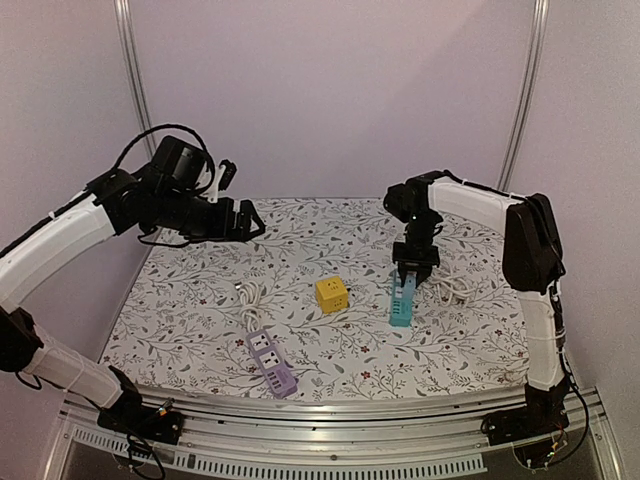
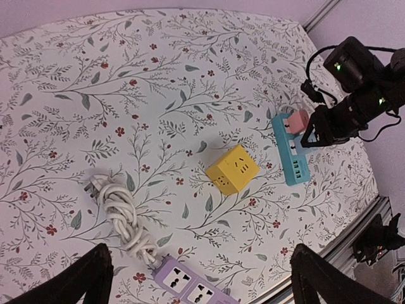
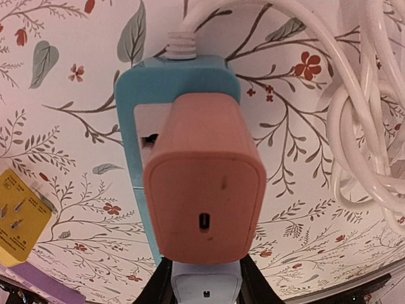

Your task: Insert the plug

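Note:
A teal power strip (image 1: 401, 308) (image 2: 293, 158) (image 3: 133, 82) lies right of centre on the floral table. A pink adapter (image 3: 202, 190) (image 2: 294, 120) stands in the socket at its cord end. Just in front of it, my right gripper (image 1: 412, 268) (image 3: 202, 269) is shut on the plug (image 3: 205, 285), a pale block with a small port, over the strip. The pink adapter hides the plug's lower part and the socket under it. My left gripper (image 1: 245, 220) (image 2: 199, 253) hangs open, high above the table's left side, holding nothing.
A yellow cube socket (image 1: 332, 293) (image 2: 232, 169) sits mid-table. A purple power strip (image 1: 272, 362) (image 2: 190, 288) lies near the front with its coiled white cord (image 2: 120, 215). The teal strip's white cord (image 3: 361, 126) (image 1: 455, 285) is bundled to its right.

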`<state>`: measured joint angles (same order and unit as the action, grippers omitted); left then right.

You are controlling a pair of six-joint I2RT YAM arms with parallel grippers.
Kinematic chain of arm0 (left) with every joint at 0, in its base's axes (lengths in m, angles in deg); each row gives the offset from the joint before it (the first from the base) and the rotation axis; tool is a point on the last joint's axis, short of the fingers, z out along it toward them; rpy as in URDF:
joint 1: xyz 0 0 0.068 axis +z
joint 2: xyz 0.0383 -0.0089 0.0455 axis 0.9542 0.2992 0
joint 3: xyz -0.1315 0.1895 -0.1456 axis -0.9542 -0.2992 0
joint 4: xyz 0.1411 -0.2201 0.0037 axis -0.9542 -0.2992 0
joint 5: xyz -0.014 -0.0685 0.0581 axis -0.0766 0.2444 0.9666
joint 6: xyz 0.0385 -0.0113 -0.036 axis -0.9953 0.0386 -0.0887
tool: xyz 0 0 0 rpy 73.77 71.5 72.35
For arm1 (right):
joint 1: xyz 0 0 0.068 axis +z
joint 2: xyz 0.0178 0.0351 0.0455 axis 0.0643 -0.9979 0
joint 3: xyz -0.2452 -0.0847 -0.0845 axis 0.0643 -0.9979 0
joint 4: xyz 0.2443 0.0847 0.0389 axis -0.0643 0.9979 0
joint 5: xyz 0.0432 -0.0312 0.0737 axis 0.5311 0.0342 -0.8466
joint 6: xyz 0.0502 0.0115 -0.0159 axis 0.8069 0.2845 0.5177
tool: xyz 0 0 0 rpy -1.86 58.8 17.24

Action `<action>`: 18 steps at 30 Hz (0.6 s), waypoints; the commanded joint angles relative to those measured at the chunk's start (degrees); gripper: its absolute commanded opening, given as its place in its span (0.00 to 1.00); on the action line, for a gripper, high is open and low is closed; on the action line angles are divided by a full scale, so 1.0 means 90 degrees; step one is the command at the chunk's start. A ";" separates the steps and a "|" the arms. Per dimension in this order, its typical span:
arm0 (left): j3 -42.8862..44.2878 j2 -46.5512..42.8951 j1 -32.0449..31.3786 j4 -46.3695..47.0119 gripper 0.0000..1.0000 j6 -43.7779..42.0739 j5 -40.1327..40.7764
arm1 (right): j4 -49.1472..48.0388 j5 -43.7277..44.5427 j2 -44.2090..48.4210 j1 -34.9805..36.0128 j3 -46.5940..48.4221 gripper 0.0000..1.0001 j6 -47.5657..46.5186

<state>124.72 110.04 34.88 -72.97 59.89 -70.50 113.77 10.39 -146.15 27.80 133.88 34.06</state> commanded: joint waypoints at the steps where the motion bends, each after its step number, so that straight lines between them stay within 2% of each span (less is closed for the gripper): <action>1: 0.0075 -0.0030 -0.0197 -0.0223 0.97 0.0139 0.0064 | -0.0679 0.0909 -0.0870 -0.0473 0.0281 0.00 -0.0410; 10: 0.0214 0.0200 -0.0399 -0.0299 0.97 0.0045 0.0163 | -0.0683 0.0998 -0.1447 -0.1009 0.1323 0.00 -0.0906; 15: 0.0232 0.0396 -0.0625 -0.0211 0.98 -0.0440 0.0055 | -0.0671 0.1018 -0.1653 -0.1116 0.1606 0.00 -0.1129; 18: 0.0200 0.0457 -0.0864 -0.0125 0.99 -0.0819 0.0506 | -0.0634 0.1055 -0.1629 -0.1130 0.1600 0.06 -0.1186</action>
<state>125.75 112.94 30.05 -74.00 57.77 -68.86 113.86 13.49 -155.30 18.97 149.68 26.04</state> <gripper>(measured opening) 0.985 0.289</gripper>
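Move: The right hand, fingers down, still grips the grey plug on the teal strip, whose middle lies about 2 cm back, 1 cm left and some 3 cm below. The pink plug stands about 5 cm straight ahead at hand height; the white cord coil is some 12 cm right and 3 cm ahead, the yellow cube roughly 20 cm left and 3 cm back, both slightly lower. From the left hand, the grey plug is about 43 cm right, 5 cm ahead and 20 cm down. Keeping its grip on the grey plug, the right hand goes on pushing plug and teal strip level along the table, about 9 cm forward and 4 cm to the right, while the wrist tilts some 5–10 degrees so the fingertips swing forward, and it slows towards the end. The empty left hand, fingers staying wide open, drifts roughly 3 cm, mostly right with some back and down, clear of everything. ##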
